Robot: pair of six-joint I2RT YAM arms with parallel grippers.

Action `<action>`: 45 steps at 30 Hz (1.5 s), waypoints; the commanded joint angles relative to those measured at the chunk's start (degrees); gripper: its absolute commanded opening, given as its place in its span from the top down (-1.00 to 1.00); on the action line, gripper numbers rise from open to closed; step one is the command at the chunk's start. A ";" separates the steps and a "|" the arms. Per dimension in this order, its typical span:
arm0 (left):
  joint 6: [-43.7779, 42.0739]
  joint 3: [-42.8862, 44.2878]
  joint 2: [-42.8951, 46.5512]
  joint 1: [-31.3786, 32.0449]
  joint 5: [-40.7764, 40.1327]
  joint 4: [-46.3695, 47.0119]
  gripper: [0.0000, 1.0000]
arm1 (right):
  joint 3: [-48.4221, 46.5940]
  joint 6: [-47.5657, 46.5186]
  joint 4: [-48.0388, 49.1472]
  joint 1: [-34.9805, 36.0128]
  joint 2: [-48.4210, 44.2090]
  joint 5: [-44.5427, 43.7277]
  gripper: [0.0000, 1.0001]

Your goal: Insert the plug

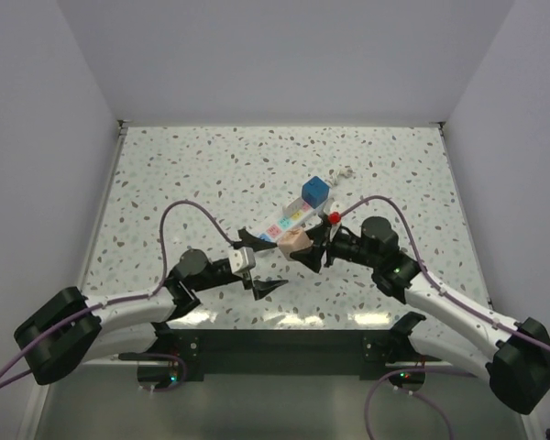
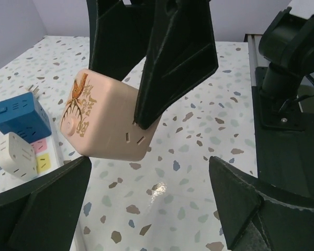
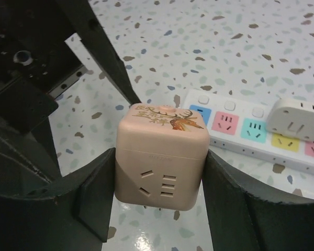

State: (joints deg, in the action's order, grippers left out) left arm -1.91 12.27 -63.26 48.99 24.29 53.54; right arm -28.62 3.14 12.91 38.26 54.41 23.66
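A pink cube plug (image 3: 159,151) with a deer print hangs well above the table, and my right gripper (image 3: 158,180) is shut on its two sides. The same plug (image 1: 294,241) sits mid-table in the top view. Just behind it lies a white power strip (image 3: 235,130) with coloured sockets. A white cube (image 3: 295,117) and a blue cube (image 1: 316,191) sit on the strip. My left gripper (image 2: 149,204) is open and empty, facing the pink plug (image 2: 107,120) from a short distance, its fingers well above the table.
A bundled white cord lies beyond the strip's far end. A red spot (image 1: 334,217) shows beside the strip near the right wrist. White walls enclose the speckled table (image 1: 192,174) on three sides. Purple cables loop over both arms.
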 commanded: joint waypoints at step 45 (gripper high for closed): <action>-12.41 8.64 -7.65 -2.23 14.99 -13.63 1.00 | -7.50 -5.77 -4.73 4.89 7.90 13.69 -0.34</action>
State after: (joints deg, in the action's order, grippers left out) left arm -7.27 17.72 -69.58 45.82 37.06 40.86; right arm -31.75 -4.73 7.84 42.85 61.06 39.79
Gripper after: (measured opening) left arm 0.738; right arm 0.650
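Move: The pink cube plug is held in the right hand's fingers, its middle about 1 cm to the left of that hand and level with it. The left hand's open fingers wait some 5 cm back, 7 cm to the left and 2 cm higher than the right hand; from the left hand the plug lies about 5 cm ahead, 6 cm right and 2 cm lower. From the right hand, the white plug stands roughly 14 cm straight ahead and the blue plug 19 cm ahead, 5 cm right, both some 13 cm lower. The pink plug, still pinched by the right hand, is carried back about 7 cm and 3 cm left, rising slightly and turning some 25 degrees counter-clockwise, in between the left fingers. The left hand eases back a couple of centimetres, turning slightly clockwise, and closes on the plug; then both hands, holding it together, sink some 5 cm and ease a little forward. ##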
